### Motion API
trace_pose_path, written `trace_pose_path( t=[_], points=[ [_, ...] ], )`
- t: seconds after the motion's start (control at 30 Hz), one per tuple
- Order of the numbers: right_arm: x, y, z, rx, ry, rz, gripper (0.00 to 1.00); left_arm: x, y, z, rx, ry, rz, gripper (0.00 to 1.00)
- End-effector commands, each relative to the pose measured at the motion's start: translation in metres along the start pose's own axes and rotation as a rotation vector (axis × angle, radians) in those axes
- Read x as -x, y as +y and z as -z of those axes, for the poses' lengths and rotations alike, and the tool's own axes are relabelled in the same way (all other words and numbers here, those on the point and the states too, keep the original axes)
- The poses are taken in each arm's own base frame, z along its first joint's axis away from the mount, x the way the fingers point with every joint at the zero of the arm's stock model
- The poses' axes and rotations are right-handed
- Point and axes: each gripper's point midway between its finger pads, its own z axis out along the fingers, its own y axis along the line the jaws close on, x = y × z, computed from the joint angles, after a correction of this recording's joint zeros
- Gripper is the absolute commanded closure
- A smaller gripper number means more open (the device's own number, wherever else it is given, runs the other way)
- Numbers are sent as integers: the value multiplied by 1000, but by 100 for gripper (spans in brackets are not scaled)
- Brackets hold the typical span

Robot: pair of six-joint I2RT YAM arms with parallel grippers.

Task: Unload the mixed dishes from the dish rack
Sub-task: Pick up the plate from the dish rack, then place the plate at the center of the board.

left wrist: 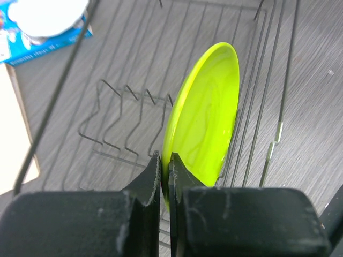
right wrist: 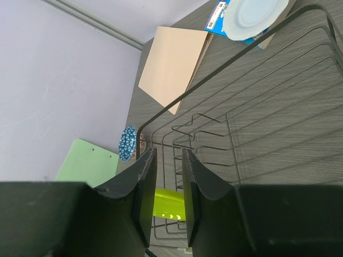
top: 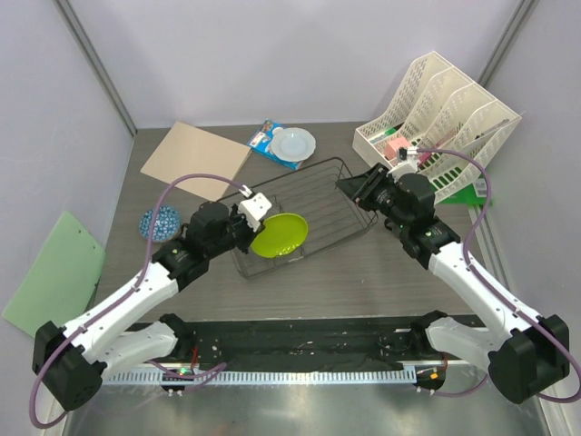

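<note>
The dark wire dish rack (top: 318, 195) stands mid-table. A lime-green plate (top: 280, 234) stands on edge in its near left part. My left gripper (top: 258, 221) is shut on the plate's rim; the left wrist view shows both jaws pinching the plate (left wrist: 206, 112) at its near edge (left wrist: 166, 160). My right gripper (top: 357, 188) is open and empty above the rack's far right corner. In the right wrist view it (right wrist: 166, 160) looks down on the rack (right wrist: 241, 123) and the plate (right wrist: 169, 203). A white plate (top: 294, 143) and a blue bowl (top: 159, 223) lie outside the rack. I see no mug or pink cup.
The white plate rests on a blue snack packet (top: 264, 136) behind the rack. A white slotted file organiser (top: 440, 123) stands at the far right. A tan board (top: 195, 159) lies at the far left. A green clipboard (top: 54, 272) leans at the left wall.
</note>
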Motion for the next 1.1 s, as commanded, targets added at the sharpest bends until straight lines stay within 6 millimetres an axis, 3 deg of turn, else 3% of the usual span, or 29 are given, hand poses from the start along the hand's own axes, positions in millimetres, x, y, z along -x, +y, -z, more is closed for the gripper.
trace_pose_path(
  t=[0.0,0.17,0.33,0.4,0.47,0.5,0.57,0.67,0.7,0.77,1.07],
  points=[
    [14,15,3,34,-45,28,69,57,4,28,13,-156,4,100],
    [17,16,4,35,-55,47,69,87,11,44,46,-219,51,100],
    [30,25,13,22,-75,111,67,106,21,40,100,-166,258,100],
    [37,32,17,38,-91,141,58,118,29,44,140,-143,344,100],
    [36,36,22,35,-74,154,54,115,32,32,170,-82,460,100],
    [38,39,26,42,-75,156,47,127,33,33,166,-89,489,100],
    [37,42,29,51,-70,156,40,127,24,24,121,-47,560,100],
    [35,49,35,86,-60,159,36,137,12,17,28,-76,674,100],
    [34,51,37,97,-53,162,36,146,11,16,-3,-115,707,100],
    [28,58,39,135,-21,167,35,147,14,14,-34,-133,785,100],
    [-1,60,39,233,85,128,36,172,2,16,-232,-227,849,100]
  ],
)
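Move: I have the green plate pinched by its left rim in my left hand; its middle lies about 3 cm ahead, 6 cm to the right and 3 cm below. The right gripper is some 7 cm ahead of my left hand, 20 cm to its right and 8 cm higher. The dish rack's middle sits roughly 13 cm ahead, 11 cm right and 13 cm below. From my right hand, the plate is about 4 cm back, 14 cm left and 11 cm down; the dark mug is 3 cm ahead, 15 cm right, 20 cm down. Keeping my pinch on the rim, I raise my left hand about 12 cm, first straight up, then also 3 to 4 cm forward and to the right, rolling some 45 degrees about the fingers, left side down, to bring the plate's far rim to my right gripper. My right fingers spread to about double their gap as that hand rises 4 cm and eases back 3 cm. ##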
